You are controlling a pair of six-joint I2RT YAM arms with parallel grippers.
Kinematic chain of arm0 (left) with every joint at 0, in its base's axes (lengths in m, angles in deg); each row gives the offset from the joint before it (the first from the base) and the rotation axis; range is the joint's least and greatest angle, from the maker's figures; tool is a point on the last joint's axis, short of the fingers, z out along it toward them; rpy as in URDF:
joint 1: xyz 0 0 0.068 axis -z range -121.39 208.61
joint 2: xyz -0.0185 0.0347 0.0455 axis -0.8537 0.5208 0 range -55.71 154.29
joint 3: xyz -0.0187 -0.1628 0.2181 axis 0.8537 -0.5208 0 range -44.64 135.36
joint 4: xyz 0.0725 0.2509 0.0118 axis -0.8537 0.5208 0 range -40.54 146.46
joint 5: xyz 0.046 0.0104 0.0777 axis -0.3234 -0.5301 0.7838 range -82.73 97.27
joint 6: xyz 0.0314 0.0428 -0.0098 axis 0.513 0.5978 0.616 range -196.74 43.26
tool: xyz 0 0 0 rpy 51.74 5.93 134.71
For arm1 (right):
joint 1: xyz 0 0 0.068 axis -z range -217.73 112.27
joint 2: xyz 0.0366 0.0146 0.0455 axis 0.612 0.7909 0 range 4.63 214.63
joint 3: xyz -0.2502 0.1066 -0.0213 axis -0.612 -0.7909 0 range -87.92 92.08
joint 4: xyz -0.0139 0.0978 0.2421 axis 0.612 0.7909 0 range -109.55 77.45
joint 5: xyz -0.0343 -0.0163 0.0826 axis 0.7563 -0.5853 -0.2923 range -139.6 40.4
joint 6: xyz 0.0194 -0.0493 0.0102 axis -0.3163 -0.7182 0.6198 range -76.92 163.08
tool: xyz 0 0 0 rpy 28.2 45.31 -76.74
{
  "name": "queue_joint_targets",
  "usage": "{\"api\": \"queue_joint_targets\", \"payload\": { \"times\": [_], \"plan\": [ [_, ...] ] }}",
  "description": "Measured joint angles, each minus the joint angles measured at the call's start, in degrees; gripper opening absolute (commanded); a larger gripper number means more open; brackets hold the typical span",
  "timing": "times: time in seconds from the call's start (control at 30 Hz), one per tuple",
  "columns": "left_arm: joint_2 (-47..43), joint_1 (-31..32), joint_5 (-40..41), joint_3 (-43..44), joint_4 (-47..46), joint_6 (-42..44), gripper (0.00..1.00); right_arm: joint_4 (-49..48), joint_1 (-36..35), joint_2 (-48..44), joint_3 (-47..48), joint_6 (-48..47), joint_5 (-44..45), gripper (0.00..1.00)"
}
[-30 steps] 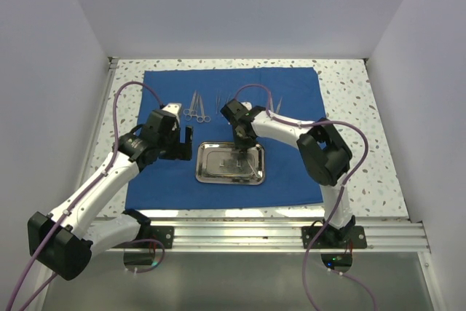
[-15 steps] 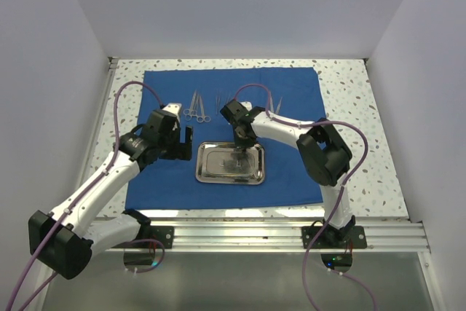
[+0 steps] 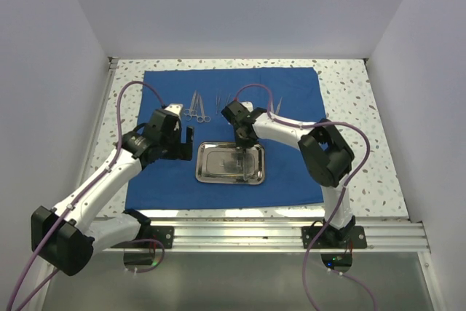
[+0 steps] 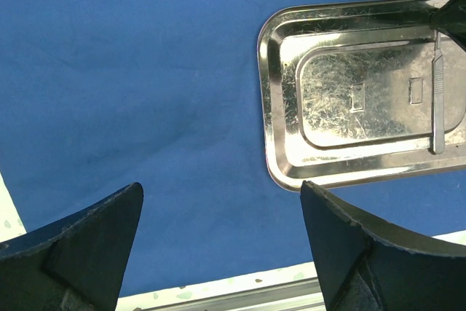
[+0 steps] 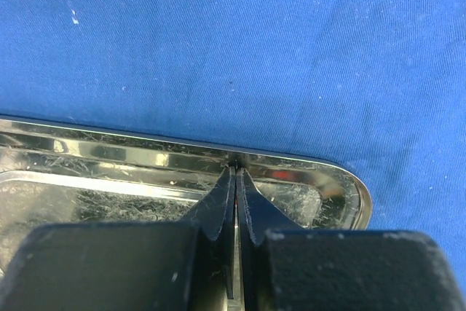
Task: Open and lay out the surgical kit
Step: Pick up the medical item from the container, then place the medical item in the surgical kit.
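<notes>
The royal-blue drape [image 3: 291,92] lies spread flat on the table, with the steel tray [image 3: 207,174] on its near middle. My right gripper [image 3: 245,146] reaches down into the tray's far right part. In the right wrist view its jaws [image 5: 237,169] are shut on a thin steel instrument [image 5: 237,253] just inside the tray rim [image 5: 342,180]. The left wrist view shows that instrument [image 4: 437,100] lying lengthwise along the tray's right side. My left gripper [image 4: 220,187] hangs open and holds nothing, over bare drape [image 4: 145,71] left of the tray [image 4: 269,92].
Scissors and forceps [image 3: 196,107] lie in a row on the drape's far part, with thin tweezers [image 3: 222,97] beside them. A speckled tabletop [image 3: 349,92] surrounds the drape. White walls close in three sides, and a metal rail [image 3: 255,234] runs along the near edge.
My right gripper's jaws have closed on the thin instrument in the tray. The left arm has barely shifted and stays open.
</notes>
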Motion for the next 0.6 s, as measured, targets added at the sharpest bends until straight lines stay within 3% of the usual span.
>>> {"api": "queue_joint_targets", "payload": {
  "times": [0.37, 0.6],
  "plan": [
    [1.1, 0.0, -0.1, 0.0, -0.3, 0.0, 0.93, 8.6, 0.5, -5.4, 2.5, -1.9, 4.3, 0.0],
    [1.7, 0.0, -0.2, 0.0, -1.0, 0.0, 0.93, 8.9, 5.4, -9.5, 8.4, -5.0, 7.5, 0.0]
  ]
}}
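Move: The right hand already pinches the far end of the medical item, a slim metal handle lying in the tray. On the cloth beyond, two slim tools lie side by side about 12 cm ahead and 10 cm to its right; a single slim tool lies some 11 cm ahead and 2 cm left, and the tray's middle about 5 cm back and 4 cm left, all roughly 1–2 cm below. From the left hand, the two slim tools lie about 21 cm ahead, 30 cm right and 12 cm lower. Keeping its fingers shut on the far end of the handle, the right hand first slides a couple of centimetres to the right and very slightly back, then lifts fast, about 11 cm in all. As it climbs it swings forward and farther right over the tray's far rim, ending some 5 cm each way nearer the two slim tools, while the wrist tips the fingers about 10 degrees outward and the handle trails back towards the base. ##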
